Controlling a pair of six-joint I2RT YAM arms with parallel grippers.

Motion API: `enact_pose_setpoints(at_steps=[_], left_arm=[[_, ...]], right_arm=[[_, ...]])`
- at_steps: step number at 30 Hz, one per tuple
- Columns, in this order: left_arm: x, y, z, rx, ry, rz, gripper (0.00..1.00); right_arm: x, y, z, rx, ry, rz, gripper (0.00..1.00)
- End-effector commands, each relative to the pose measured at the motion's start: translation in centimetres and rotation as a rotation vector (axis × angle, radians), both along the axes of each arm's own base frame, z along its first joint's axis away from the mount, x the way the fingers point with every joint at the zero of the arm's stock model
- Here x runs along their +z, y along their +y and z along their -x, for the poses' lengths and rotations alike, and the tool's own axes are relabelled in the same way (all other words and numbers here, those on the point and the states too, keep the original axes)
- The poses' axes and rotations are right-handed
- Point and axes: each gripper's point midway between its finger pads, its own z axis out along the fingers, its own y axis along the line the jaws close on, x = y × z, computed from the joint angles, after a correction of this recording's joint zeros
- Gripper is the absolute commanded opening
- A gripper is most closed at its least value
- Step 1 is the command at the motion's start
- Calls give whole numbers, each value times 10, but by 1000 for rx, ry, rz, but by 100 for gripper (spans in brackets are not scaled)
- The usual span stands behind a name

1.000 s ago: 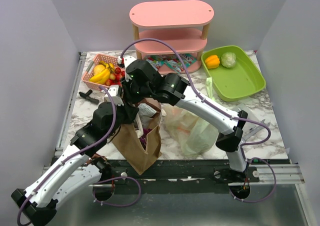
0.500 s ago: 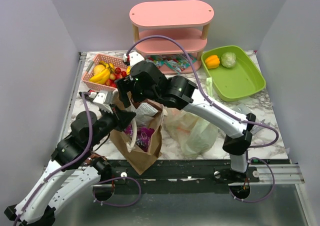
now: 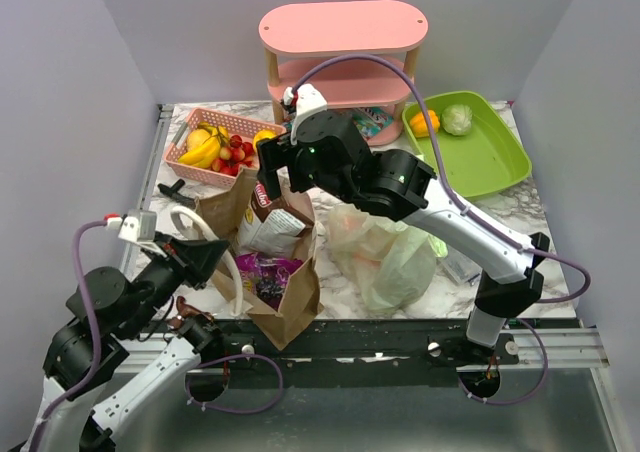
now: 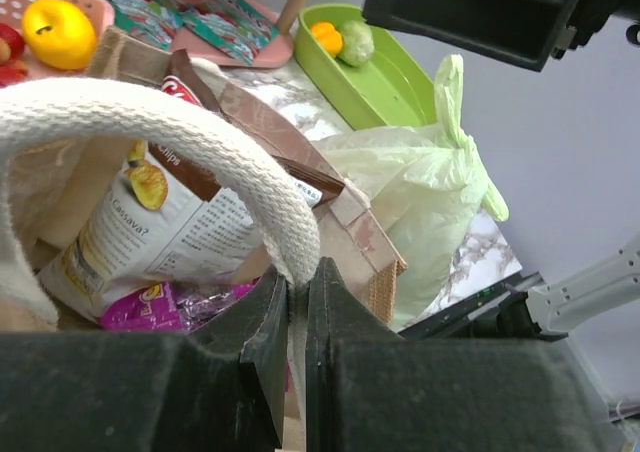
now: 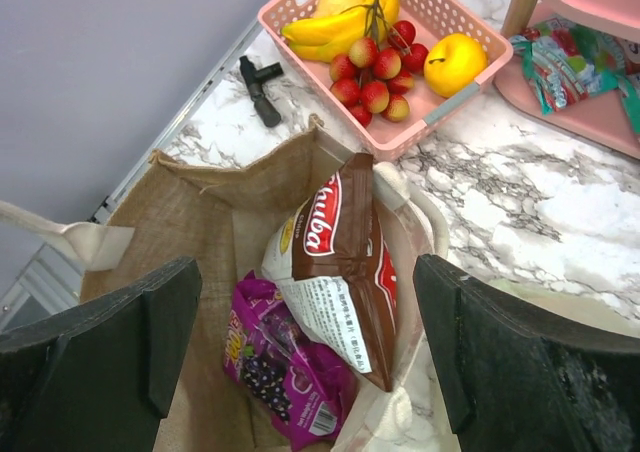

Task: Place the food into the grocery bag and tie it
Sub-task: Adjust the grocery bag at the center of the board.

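The pale-green grocery bag (image 3: 390, 257) lies crumpled on the marble, just right of a stiff brown bag (image 3: 292, 297). Inside the brown bag stand a white-and-brown snack pack (image 5: 340, 262) and a purple pack (image 5: 280, 372). My left gripper (image 4: 297, 292) is shut on the brown bag's white woven handle (image 4: 150, 122), at the bag's near-left side (image 3: 215, 257). My right gripper (image 5: 310, 322) hangs open above the brown bag's mouth with nothing between its fingers. More food sits in the pink basket (image 3: 205, 142) and the green tray (image 3: 490, 162).
The basket (image 5: 400, 52) at the back left holds bananas, red fruit and a yellow fruit. The green tray at the back right holds an orange pepper (image 3: 425, 122) and a pale cabbage (image 3: 457, 119). A pink shelf (image 3: 340, 32) with snack packets stands behind. A black tool (image 3: 178, 192) lies at the left.
My right gripper opened, left the snack pack in the brown bag and rose back toward the shelf. My left arm drew back to the near left, still holding the white handle.
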Motion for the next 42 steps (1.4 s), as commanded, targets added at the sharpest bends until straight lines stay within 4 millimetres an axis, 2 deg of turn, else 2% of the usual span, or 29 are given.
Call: enact_pose_setpoints(at_steps=[1, 5, 10, 17, 21, 25, 28, 35, 38, 42], left_arm=[[-7, 34, 14, 131, 65, 66, 0], [-22, 55, 30, 190, 116, 116, 0], [-39, 74, 48, 234, 161, 165, 10], [-58, 100, 65, 321, 224, 221, 19], [-59, 114, 76, 347, 212, 296, 25], [-61, 123, 83, 368, 208, 335, 40], [-63, 128, 87, 381, 218, 344, 47], [-68, 144, 96, 429, 228, 386, 51], [-70, 154, 103, 470, 237, 395, 53], [-62, 172, 116, 510, 173, 426, 55]], right_arm=[[-17, -6, -5, -49, 14, 39, 96], [-39, -3, -5, -49, 46, 77, 96], [-65, 4, -10, -48, 92, 119, 97], [-91, 12, -11, -37, 139, 156, 97], [-104, 16, -11, -23, 167, 164, 97], [-115, 16, -13, -24, 184, 180, 97], [-126, 16, -13, -21, 198, 202, 97], [-151, 6, -20, -48, 220, 260, 97], [-155, -3, -26, -81, 213, 287, 97], [-152, -10, -33, -95, 207, 288, 98]])
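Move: The left hand still pinches the raised left handle of the paper grocery bag, whose middle lies about 7 cm ahead, 8 cm to the right and 15 cm below. The open right hand hangs over the mouth, with the bag's middle some 25 cm below and 3 cm back. From the right hand, the chips packet lies about 2 cm ahead and 22 cm down, the purple packet 8 cm back, and the fruit basket 26 cm ahead and 11 cm left. The left fingers release the white handle, opening to about half as the hand draws some 14 cm left, plus back and a little down, away from the grocery bag, swinging counter-clockwise and tipping down. Meanwhile the right hand, fingers kept wide open, sinks about 15 cm towards the chips packet in the bag's mouth, its wrist tilting further down. ##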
